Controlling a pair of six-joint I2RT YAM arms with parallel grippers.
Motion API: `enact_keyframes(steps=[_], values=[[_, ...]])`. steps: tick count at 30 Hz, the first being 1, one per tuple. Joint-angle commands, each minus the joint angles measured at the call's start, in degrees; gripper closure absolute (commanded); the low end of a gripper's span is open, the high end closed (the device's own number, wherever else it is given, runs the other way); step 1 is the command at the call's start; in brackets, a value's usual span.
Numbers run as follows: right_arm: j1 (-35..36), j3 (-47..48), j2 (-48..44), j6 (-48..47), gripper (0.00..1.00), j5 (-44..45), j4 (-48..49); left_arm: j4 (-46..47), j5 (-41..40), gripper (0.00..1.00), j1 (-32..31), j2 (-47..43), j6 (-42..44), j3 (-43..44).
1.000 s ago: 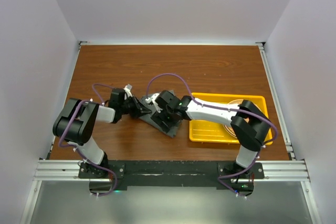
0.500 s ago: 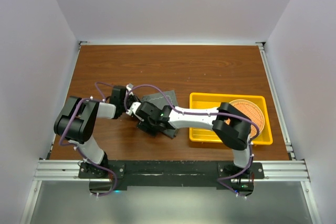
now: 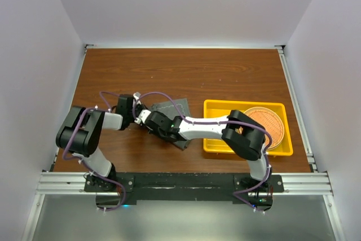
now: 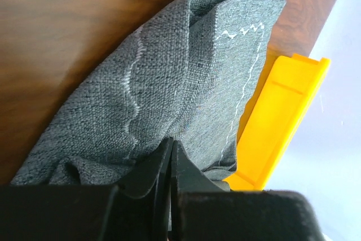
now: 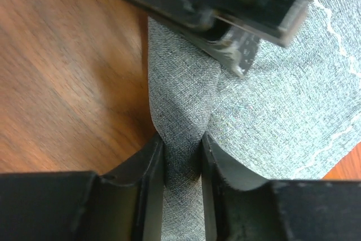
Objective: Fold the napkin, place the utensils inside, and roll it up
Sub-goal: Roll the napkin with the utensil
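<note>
The dark grey napkin (image 3: 174, 106) lies bunched on the table just left of the yellow tray. My left gripper (image 3: 140, 114) is at its left edge, and in the left wrist view its jaws (image 4: 171, 143) are shut on a fold of the napkin (image 4: 186, 77). My right gripper (image 3: 154, 123) is right beside it, a little nearer. In the right wrist view it (image 5: 181, 146) is shut on a narrow ridge of the napkin (image 5: 271, 105), with the left gripper (image 5: 225, 4) just beyond. No teal-green utensils are in view.
The yellow tray (image 3: 242, 104) stands right of the napkin and holds a round woven orange-brown mat (image 3: 264, 120). The tray's corner (image 4: 282, 105) shows past the cloth in the left wrist view. The right arm stretches leftward along the tray's near side.
My right gripper has moved left across the napkin to its left edge, beside the left gripper. The napkin has shifted and a flap now shows toward the far side. The mat is uncovered.
</note>
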Motion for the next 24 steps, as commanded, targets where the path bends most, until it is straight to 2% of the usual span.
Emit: enact_keyframes(steps=[1,3,7,8,10,11,13,14,16,17,21,24], values=[[-0.3,-1.8,4.7,3.6,0.83,-7.9,2.8,-15.3,-6.2,0.86,3.5,-3.2,3.8,-3.8],[-0.9,-1.7,4.5,4.5,0.89,-10.8,3.0,-20.0,-6.5,0.81,6.3,-7.6,5.6,-2.6],[-2.4,-0.7,4.0,5.2,0.94,-18.1,3.0,-26.5,-7.9,0.62,12.2,-18.0,8.4,0.6],[-3.5,-0.3,4.2,6.4,0.95,-25.4,2.7,-28.1,-8.8,0.60,12.5,-19.5,9.3,1.7],[-7.3,0.0,4.7,8.3,0.95,-31.8,2.9,-31.8,-11.2,0.56,12.5,-23.3,11.4,4.9],[-8.8,0.0,4.9,10.3,0.95,-39.3,3.8,-34.1,-11.9,0.56,12.5,-24.3,12.1,6.5],[-12.4,1.2,6.8,12.4,0.95,-46.2,3.7,-35.0,-12.7,0.56,12.5,-26.5,12.6,7.3],[-13.4,1.9,7.7,14.0,0.95,-53.7,3.3,-34.8,-12.5,0.56,12.5,-27.1,12.4,6.9],[-16.1,3.5,11.0,16.5,0.95,-60.2,3.7,-33.4,-10.6,0.56,12.5,-28.6,11.8,5.6],[-17.0,3.4,11.9,20.3,0.95,-68.1,6.6,-30.6,-9.3,0.56,12.5,-28.8,11.0,3.5],[-20.1,1.7,15.7,27.8,0.94,-77.2,13.5,-20.6,-0.9,0.57,11.2,-29.1,7.3,-2.0],[-22.2,0.4,17.3,29.3,0.92,-78.4,15.2,-12.2,-0.1,0.59,6.3,-28.4,4.0,-4.6]])
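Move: The napkin's roll is already pinched in the right hand. It runs from near right to far left, its middle about 1 cm ahead and 1 cm right of that hand. The flat part still to be rolled centres some 7 cm ahead and 6 cm right of the right hand, with the yellow tray's middle about 37 cm right and 3 cm ahead. The left hand's shut fingers are at the napkin, with the roll's middle about 3 cm back and 4 cm right. The napkin roll stays pinched in the right fingers and is drawn about 4 cm left at table height. It is then turned about its own length by some 70 degrees, its top going forward and right over the flat part, until the fingers point left. The left hand opens, comes free and swings left and up roughly 9 cm, then eases back a little down and right. ##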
